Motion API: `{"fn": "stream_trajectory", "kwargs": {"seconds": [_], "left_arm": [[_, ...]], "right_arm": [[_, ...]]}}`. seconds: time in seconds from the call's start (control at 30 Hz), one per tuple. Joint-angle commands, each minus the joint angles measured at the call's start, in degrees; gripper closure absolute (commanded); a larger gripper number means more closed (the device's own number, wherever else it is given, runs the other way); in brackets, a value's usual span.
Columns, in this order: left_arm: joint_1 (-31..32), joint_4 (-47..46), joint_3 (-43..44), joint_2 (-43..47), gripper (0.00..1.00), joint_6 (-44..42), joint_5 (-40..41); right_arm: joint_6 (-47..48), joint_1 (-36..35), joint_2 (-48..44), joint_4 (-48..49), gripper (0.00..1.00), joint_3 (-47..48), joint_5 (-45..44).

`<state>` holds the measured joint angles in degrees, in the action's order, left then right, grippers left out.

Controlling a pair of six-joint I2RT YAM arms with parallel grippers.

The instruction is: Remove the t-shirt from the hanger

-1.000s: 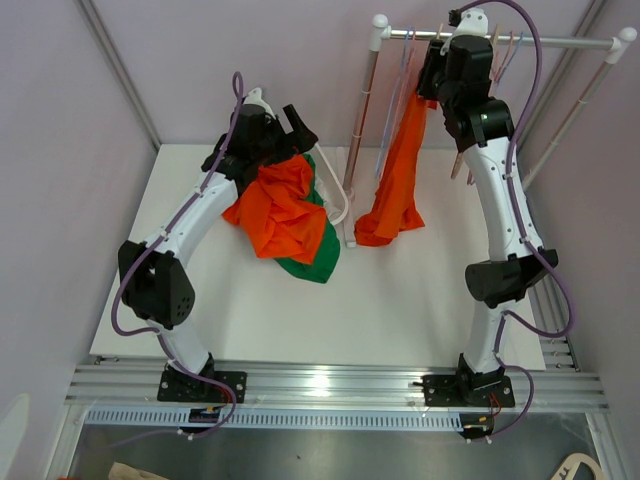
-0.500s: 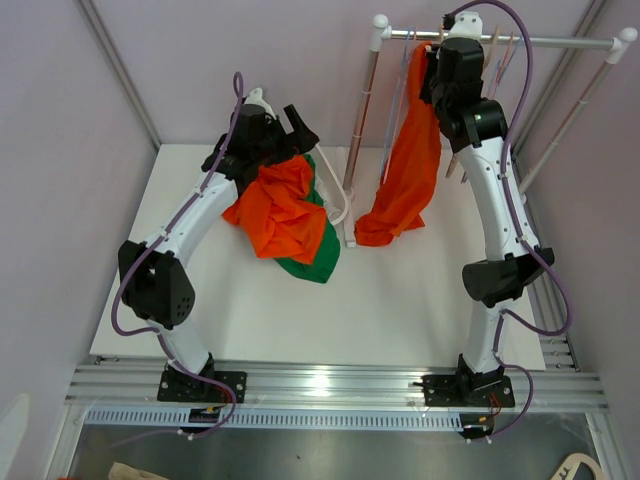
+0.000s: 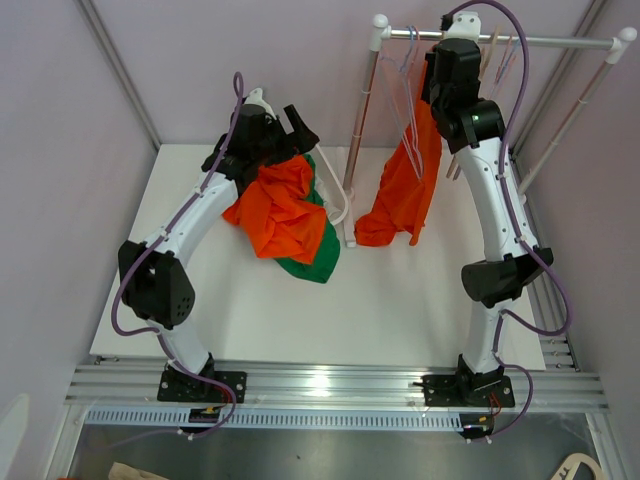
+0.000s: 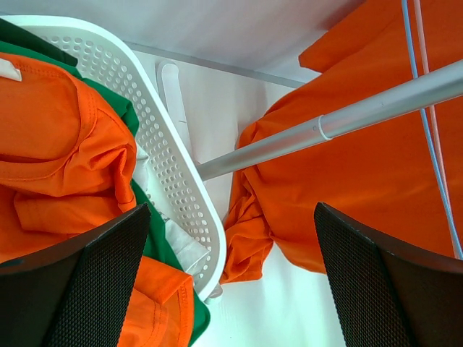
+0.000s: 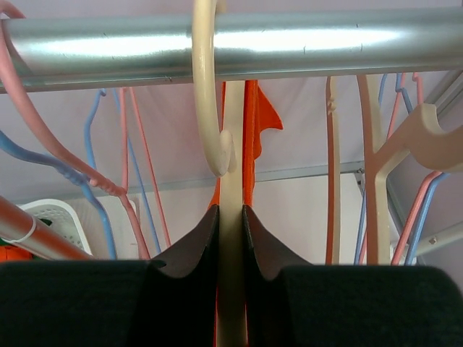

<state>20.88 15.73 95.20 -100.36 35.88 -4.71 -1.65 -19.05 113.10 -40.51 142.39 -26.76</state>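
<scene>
An orange t-shirt (image 3: pixel 405 190) hangs from a cream hanger (image 5: pixel 230 188) just under the metal rail (image 3: pixel 540 41). Its lower end rests on the table. My right gripper (image 5: pixel 230 217) is shut on the hanger's neck, just below its hook, which curls over the rail (image 5: pixel 289 40). Orange cloth (image 5: pixel 251 130) shows behind the hanger. In the top view the right gripper (image 3: pixel 455 50) is high at the rail. My left gripper (image 3: pixel 300 130) is open and empty above the basket. In the left wrist view the t-shirt (image 4: pixel 347 166) hangs to the right of the open gripper (image 4: pixel 231 282).
A white perforated basket (image 4: pixel 166 166) holds orange (image 3: pixel 280 210) and green (image 3: pixel 315 255) clothes at the left of the rack. Several empty pink, blue and cream hangers (image 5: pixel 376 166) hang on the rail. A rack leg (image 4: pixel 325 126) slants across the left wrist view.
My right gripper has stayed near the rail with the hanger. The t-shirt still hangs in about the same place. The left arm has not moved.
</scene>
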Motion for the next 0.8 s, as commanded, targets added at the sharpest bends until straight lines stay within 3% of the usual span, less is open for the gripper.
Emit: {"fn": "stream_trajectory", "kwargs": {"seconds": [0.0, 0.37, 0.6, 0.77], "left_arm": [[0.65, -0.35, 0.51, 1.04, 0.01, -1.16, -0.56], [1.26, 0.89, 1.92, 6.22, 0.00, -6.43, 3.66], [2.93, 1.06, 1.75, 9.74, 0.00, -9.24, 3.83], [4.60, -0.08, -1.59, 14.47, 0.00, -11.44, 3.92]], "right_arm": [[1.39, -0.37, -1.91, 5.08, 1.00, 1.58, 0.30], [4.99, -3.01, -9.82, 11.07, 1.00, -2.37, 0.67], [4.20, -5.03, -14.04, 4.06, 1.00, -3.17, -3.73], [-0.19, -5.38, -20.53, 1.40, 1.00, -14.13, -4.00]]}}
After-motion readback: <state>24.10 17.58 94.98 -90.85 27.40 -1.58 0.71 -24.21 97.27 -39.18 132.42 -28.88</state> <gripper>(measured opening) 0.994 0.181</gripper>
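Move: My right hand already grips the wooden hanger carrying the last orange t-shirt; the rail its hook hangs on is about 8 cm straight above. The t-shirt's middle hangs some 18 cm below that hand, 3 cm back and 3 cm left. Level with it fore and aft, pink and blue hangers hang 5 cm left and an empty wooden hanger 10 cm right. From my open left hand, the hanging t-shirt is about 22 cm right, 1 cm farther out and 4 cm lower. With my right fingers still pinching the wooden hanger, I first raise it a little, then sweep it back towards me and up, about 8 cm back and 6 cm up, to bring the hook off the rail, tipping the fingers up slightly. Meanwhile my left hand, wide open and empty, rises some 7 cm and draws back 4 cm, away from the basket, tipping up about 10 degrees. ##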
